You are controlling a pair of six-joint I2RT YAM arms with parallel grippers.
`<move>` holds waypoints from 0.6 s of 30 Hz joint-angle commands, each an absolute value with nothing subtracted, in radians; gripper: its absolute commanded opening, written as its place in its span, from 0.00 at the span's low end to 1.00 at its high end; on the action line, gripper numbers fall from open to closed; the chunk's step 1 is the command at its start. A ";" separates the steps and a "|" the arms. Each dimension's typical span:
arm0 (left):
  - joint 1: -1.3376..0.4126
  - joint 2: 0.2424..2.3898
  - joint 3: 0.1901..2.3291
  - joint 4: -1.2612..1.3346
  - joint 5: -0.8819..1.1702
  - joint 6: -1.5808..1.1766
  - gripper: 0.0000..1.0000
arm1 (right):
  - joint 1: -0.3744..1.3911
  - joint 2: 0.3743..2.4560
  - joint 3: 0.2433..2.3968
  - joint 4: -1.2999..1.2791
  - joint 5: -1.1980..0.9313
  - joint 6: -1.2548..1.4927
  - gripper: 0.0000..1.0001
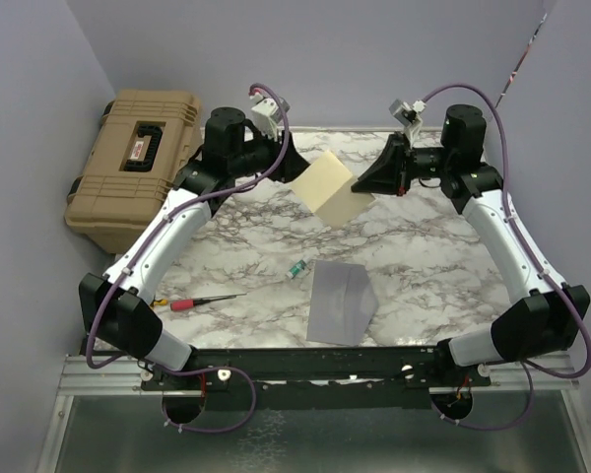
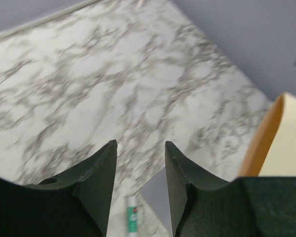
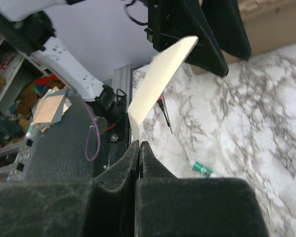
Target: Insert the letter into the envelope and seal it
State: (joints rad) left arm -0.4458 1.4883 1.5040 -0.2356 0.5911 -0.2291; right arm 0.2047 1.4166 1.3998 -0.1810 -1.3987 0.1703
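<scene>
The peach-tan letter [image 1: 333, 186] hangs tilted in the air above the far middle of the marble table [image 1: 424, 246]. My right gripper [image 1: 359, 187] is shut on its right edge; in the right wrist view the sheet [image 3: 158, 79] rises from the closed jaws [image 3: 139, 143]. My left gripper [image 1: 298, 166] sits just off the letter's left edge, open with only table between its fingers [image 2: 140, 145], and the letter [image 2: 286, 143] shows at the far right of the left wrist view. The grey-lilac envelope [image 1: 340, 301] lies flat near the front edge, with one corner [image 2: 158, 195] visible in the left wrist view.
A green-and-white glue stick [image 1: 295, 268] lies just left of the envelope. A red-handled screwdriver [image 1: 192, 303] rests at the front left. A tan hard case [image 1: 138, 163] stands on the table's left side. Grey walls close in the back and sides.
</scene>
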 commanded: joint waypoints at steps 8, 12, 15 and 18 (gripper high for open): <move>-0.399 1.539 1.541 -0.535 -0.233 -0.211 0.55 | 0.207 1.495 1.321 -0.320 -0.931 0.166 0.01; -0.399 1.561 1.550 -0.447 0.223 -0.225 0.70 | 0.209 1.488 1.268 -0.202 -1.006 0.227 0.01; -0.407 1.580 1.560 -0.364 0.461 -0.287 0.78 | 0.208 1.486 1.240 -0.115 -1.060 0.277 0.01; -0.428 1.555 1.519 -0.291 0.613 -0.275 0.83 | 0.209 1.492 1.238 -0.064 -1.117 0.321 0.01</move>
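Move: The right hand already holds the folded letter, its middle about 5 cm to the left of the fingertips. The envelope lies flat, roughly 14 cm back, 3 cm left and 36 cm below; the glue stick is some 5 cm back, 14 cm left and equally low. From the empty left hand, the letter is about 8 cm back and 8 cm to the right, near its height, with the glue stick about 13 cm back and 35 cm below. The right fingers keep their pinch on the folded letter's edge and carry it down about 10 cm and forward 6 or 7 cm, the hand swinging some 20 degrees clockwise while rolling and dipping. The empty left hand draws away left, down and forward, turning counter-clockwise, then comes partway back right and turns back, its fingers opening wider. ##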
